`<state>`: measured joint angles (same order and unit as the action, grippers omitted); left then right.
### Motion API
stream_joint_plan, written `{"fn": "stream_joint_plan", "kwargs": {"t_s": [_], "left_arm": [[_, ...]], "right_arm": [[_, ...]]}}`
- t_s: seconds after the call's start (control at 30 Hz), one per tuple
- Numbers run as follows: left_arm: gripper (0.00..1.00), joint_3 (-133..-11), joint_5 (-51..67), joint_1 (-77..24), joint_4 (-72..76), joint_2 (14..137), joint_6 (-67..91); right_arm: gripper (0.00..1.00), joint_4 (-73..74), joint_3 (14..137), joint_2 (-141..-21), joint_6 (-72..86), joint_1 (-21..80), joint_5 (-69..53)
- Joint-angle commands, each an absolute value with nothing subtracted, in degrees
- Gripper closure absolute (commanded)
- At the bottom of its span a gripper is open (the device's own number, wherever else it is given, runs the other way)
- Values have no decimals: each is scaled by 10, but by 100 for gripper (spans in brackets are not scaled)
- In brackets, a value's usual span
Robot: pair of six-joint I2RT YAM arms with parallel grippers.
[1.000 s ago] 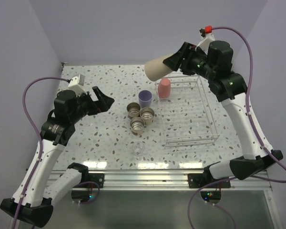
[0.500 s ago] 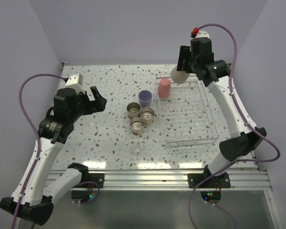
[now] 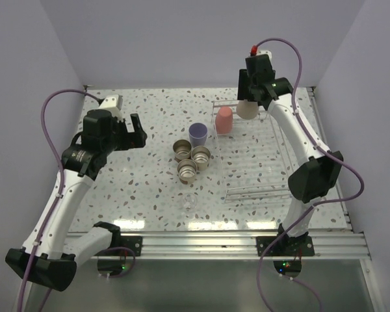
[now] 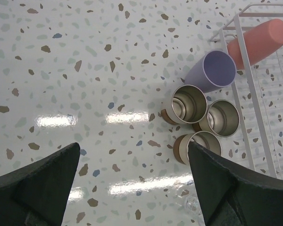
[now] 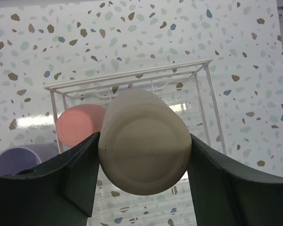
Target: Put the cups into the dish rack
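My right gripper [image 3: 247, 103] [image 5: 144, 143] is shut on the taller tan cup [image 3: 247, 110] [image 5: 145, 148]. It holds the cup upright, base up, over the far left part of the clear dish rack [image 3: 292, 175] [image 5: 132, 81]. A pink-red cup [image 3: 224, 120] [image 4: 258, 43] [image 5: 78, 125] stands upside down in the rack's far left corner. Just left of the rack, on the table, are a lavender cup [image 3: 197, 134] [image 4: 211, 74] and three short beige cups [image 3: 187, 169] [image 4: 188, 104] with shiny insides. My left gripper [image 3: 138, 133] [image 4: 132, 150] hovers open and empty to their left.
A small clear glass-like object [image 3: 190, 201] [image 4: 191, 203] lies on the speckled table near the beige cups, toward the front. Lavender walls close in the back and both sides. A metal rail [image 3: 201, 244] runs along the front edge.
My right arm swung the tan cup from lying sideways, left of the rack's far corner, to upright over the rack. My left arm shifted slightly left, its gripper still open.
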<state>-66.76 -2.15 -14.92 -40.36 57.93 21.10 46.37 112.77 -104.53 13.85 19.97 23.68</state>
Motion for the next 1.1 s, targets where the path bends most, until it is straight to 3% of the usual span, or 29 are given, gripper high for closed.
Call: {"fn": "stream_joint_plan", "kwargs": {"t_s": [0.0, 0.73, 1.07], "left_arm": [[0, -695, -11, -135, -384, 583, 188], [0, -711, -13, -117, -396, 613, 192], [0, -724, -10, -116, -397, 624, 188]], "right_arm": [[100, 429, 1123, -1053, 138, 190, 249], [100, 378, 1121, -1186, 200, 159, 156], [100, 369, 1098, -1177, 200, 159, 160]]}}
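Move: The beige cup is in my right hand; its place in the rack's far end lies about 3 cm ahead of that hand, straight in line sideways and some 16 cm down. The red cup stands next to that place, 8 cm to its left. The purple cup is about 19 cm left and 2 cm back of my right hand, 22 cm lower. From my left hand the place is roughly 21 cm ahead, 39 cm right and 15 cm down. I lower the beige cup mouth-down into the far end of the dish rack, right beside the red cup: my right hand sinks about 11 cm while reaching some 5 cm forward, tipping its fingers down a little, then holds still there with the grip kept on the cup's base. My open left hand eases about 2 cm forward over the table. ##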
